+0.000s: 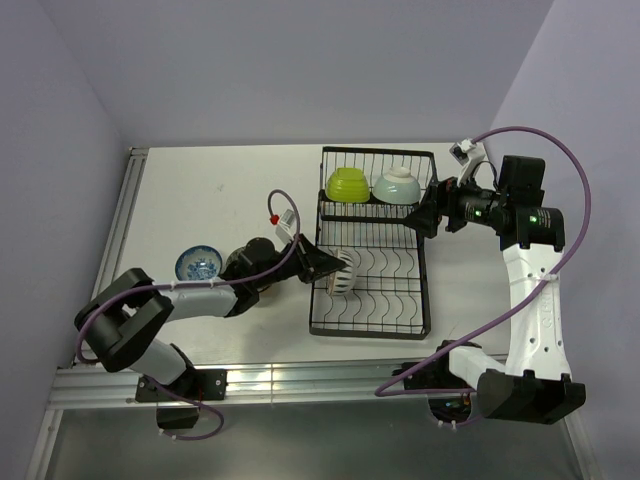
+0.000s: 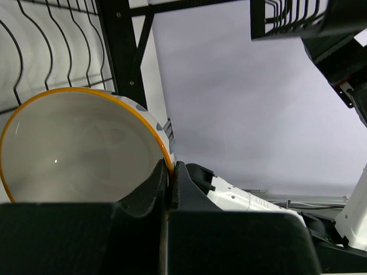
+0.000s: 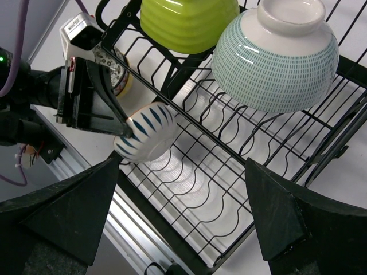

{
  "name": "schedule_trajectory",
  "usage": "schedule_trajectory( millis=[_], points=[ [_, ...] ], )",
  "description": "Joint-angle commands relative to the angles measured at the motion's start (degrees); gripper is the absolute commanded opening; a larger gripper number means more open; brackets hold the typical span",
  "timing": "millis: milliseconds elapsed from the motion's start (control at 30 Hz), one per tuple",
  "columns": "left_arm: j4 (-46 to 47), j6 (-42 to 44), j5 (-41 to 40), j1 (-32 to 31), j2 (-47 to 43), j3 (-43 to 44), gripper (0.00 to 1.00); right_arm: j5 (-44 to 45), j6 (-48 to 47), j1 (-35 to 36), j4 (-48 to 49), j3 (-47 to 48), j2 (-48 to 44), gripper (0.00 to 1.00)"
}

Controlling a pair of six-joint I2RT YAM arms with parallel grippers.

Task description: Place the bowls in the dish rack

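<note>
The black wire dish rack point(image 1: 427, 300) stands mid-table. A lime green bowl point(image 1: 348, 184) and a pale mint bowl point(image 1: 397, 186) rest upside down on its raised far section. My left gripper point(image 1: 335, 265) is shut on the rim of a white bowl with dark stripes point(image 1: 345, 271), held on edge just over the rack's left slots. In the left wrist view the fingers point(image 2: 160, 177) pinch its orange rim point(image 2: 166, 150). My right gripper point(image 3: 182, 163) hangs open over the rack point(image 3: 229, 172), near the mint bowl point(image 3: 275, 54), with nothing between its fingers.
A blue patterned bowl point(image 1: 198, 264) sits on the table just beyond the left forearm. Another patterned bowl point(image 3: 119, 77) shows behind the left gripper in the right wrist view. The table's metal rails run along the left and near edges.
</note>
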Motion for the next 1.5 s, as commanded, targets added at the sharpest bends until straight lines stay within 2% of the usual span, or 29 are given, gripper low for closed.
schedule_trajectory(
  millis=[0,633,867,1167,1467],
  points=[
    [9.3,1.6,0.7,1.2,0.3,3.0,0.0,-1.1,-0.4,-0.5,0.0,0.4,-1.2,0.98],
    [26.7,0.1,6.6,6.7,10.9,4.1,0.0,0.6,-1.6,-0.5,-2.2,1.0,-0.9,0.97],
    [28.8,-0.5,6.0,7.0,14.5,4.7,0.0,0.3,-2.3,-0.5,-2.9,1.4,0.0,0.96],
    [37.6,-5.1,7.0,7.0,21.6,6.6,0.0,0.2,-3.0,-0.5,-3.4,0.8,-0.2,0.96],
    [35.6,-5.2,6.2,7.0,22.7,5.5,0.0,0.2,-3.4,-0.5,-4.2,2.0,0.1,0.96]
  ],
)
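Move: The left hand still holds the striped bowl on edge over the lower tier. The slot it is being taken to lies about 6 cm ahead, 4 cm right and 7 cm below, just short of the upper shelf. On that shelf, the lime bowl is some 15 cm ahead, 3 cm right and 6 cm up; the teal bowl is 15 cm ahead and 15 cm right. From the right hand, the slot is about level fore-and-aft, 16 cm left and 20 cm down. Keeping its pinch on the rim, the left hand carries the striped bowl 6 cm forward, then mostly down 3 cm. ##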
